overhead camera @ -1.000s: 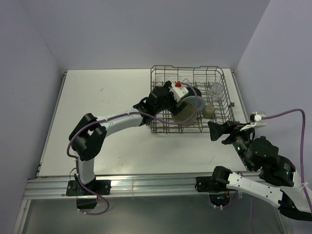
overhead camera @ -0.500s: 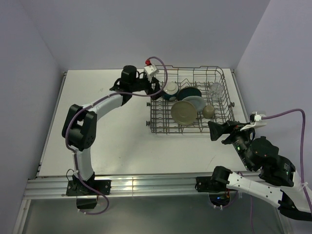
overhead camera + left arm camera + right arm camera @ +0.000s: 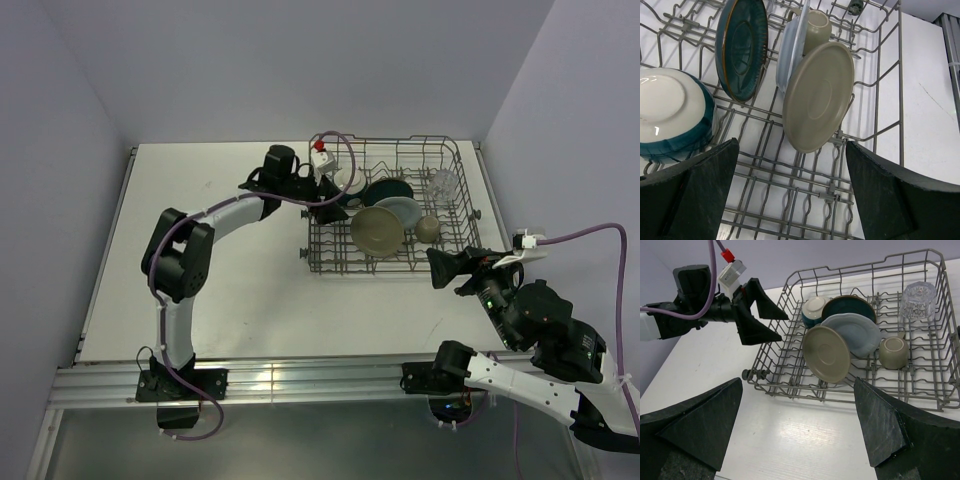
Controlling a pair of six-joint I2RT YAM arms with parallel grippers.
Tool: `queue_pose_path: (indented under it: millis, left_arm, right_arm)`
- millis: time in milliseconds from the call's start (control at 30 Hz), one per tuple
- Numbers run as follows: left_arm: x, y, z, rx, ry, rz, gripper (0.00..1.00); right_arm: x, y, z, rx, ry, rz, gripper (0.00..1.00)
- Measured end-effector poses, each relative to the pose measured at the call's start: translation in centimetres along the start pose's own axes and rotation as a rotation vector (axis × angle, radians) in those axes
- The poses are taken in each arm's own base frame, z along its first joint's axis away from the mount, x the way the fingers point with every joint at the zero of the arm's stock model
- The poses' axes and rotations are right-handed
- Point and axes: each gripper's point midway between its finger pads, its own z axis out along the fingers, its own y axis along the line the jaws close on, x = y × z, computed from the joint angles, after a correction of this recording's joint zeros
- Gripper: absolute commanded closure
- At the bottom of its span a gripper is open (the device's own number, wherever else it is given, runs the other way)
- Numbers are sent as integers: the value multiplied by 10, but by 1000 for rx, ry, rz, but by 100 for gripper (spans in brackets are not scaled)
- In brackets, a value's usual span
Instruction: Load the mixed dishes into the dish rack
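Note:
The dish rack (image 3: 385,271) stands at the back right and holds all the dishes. The grey-beige plate (image 3: 378,231), pale blue plate (image 3: 408,209) and dark teal plate (image 3: 390,188) stand on edge. The cream and teal bowl (image 3: 350,183) lies at the left, the grey-brown mug (image 3: 428,229) to the right, and the clear glass (image 3: 444,182) at the far right. My left gripper (image 3: 330,195) is open and empty over the rack's left end, beside the bowl (image 3: 672,117). My right gripper (image 3: 437,268) is open and empty just off the rack's front right corner.
The rack's wire floor (image 3: 805,195) in front of the beige plate (image 3: 817,97) holds nothing. White tabletop (image 3: 805,440) lies in front of the rack. Grey walls close in behind and on both sides. My left forearm (image 3: 235,212) stretches over the table's left half.
My left gripper pulled up and left out of the rack's middle, uncovering the bowl, then came back slightly right over the rack's left end. The right arm has not moved.

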Motion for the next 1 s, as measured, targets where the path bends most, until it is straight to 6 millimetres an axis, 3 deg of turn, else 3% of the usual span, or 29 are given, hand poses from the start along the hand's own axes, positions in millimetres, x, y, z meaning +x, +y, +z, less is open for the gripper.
queue_pose_path:
  millis: [300, 1000]
  left_arm:
    - [18, 7, 16, 24, 41, -36, 6]
    - [37, -11, 57, 99, 114, -33, 5]
  right_arm:
    - [0, 0, 0, 0, 0, -3, 0]
    - [-3, -3, -3, -4, -12, -1, 0]
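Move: The grey-green plate leaning in the rack is the left hand's aim: its middle lies about 8 cm to the right, 5 cm back and some 8 cm below. The upturned bowl sits about 6 cm ahead and 2 cm right of that hand, the teal plate 4 cm ahead and 11 cm right, the pale blue plate level and 14 cm right, all similarly low. From the right hand the grey-green plate is roughly 19 cm ahead, 8 cm left and 26 cm below. With no contact yet to be seen, the empty left hand heads for the near edge of the grey-green plate, sinking first and then sliding rightwards as it keeps lowering, about 5 cm right and 5 cm down in all. Its fingers stay wide open to either side of that edge, and the wrist turns only some 5 degrees clockwise. ##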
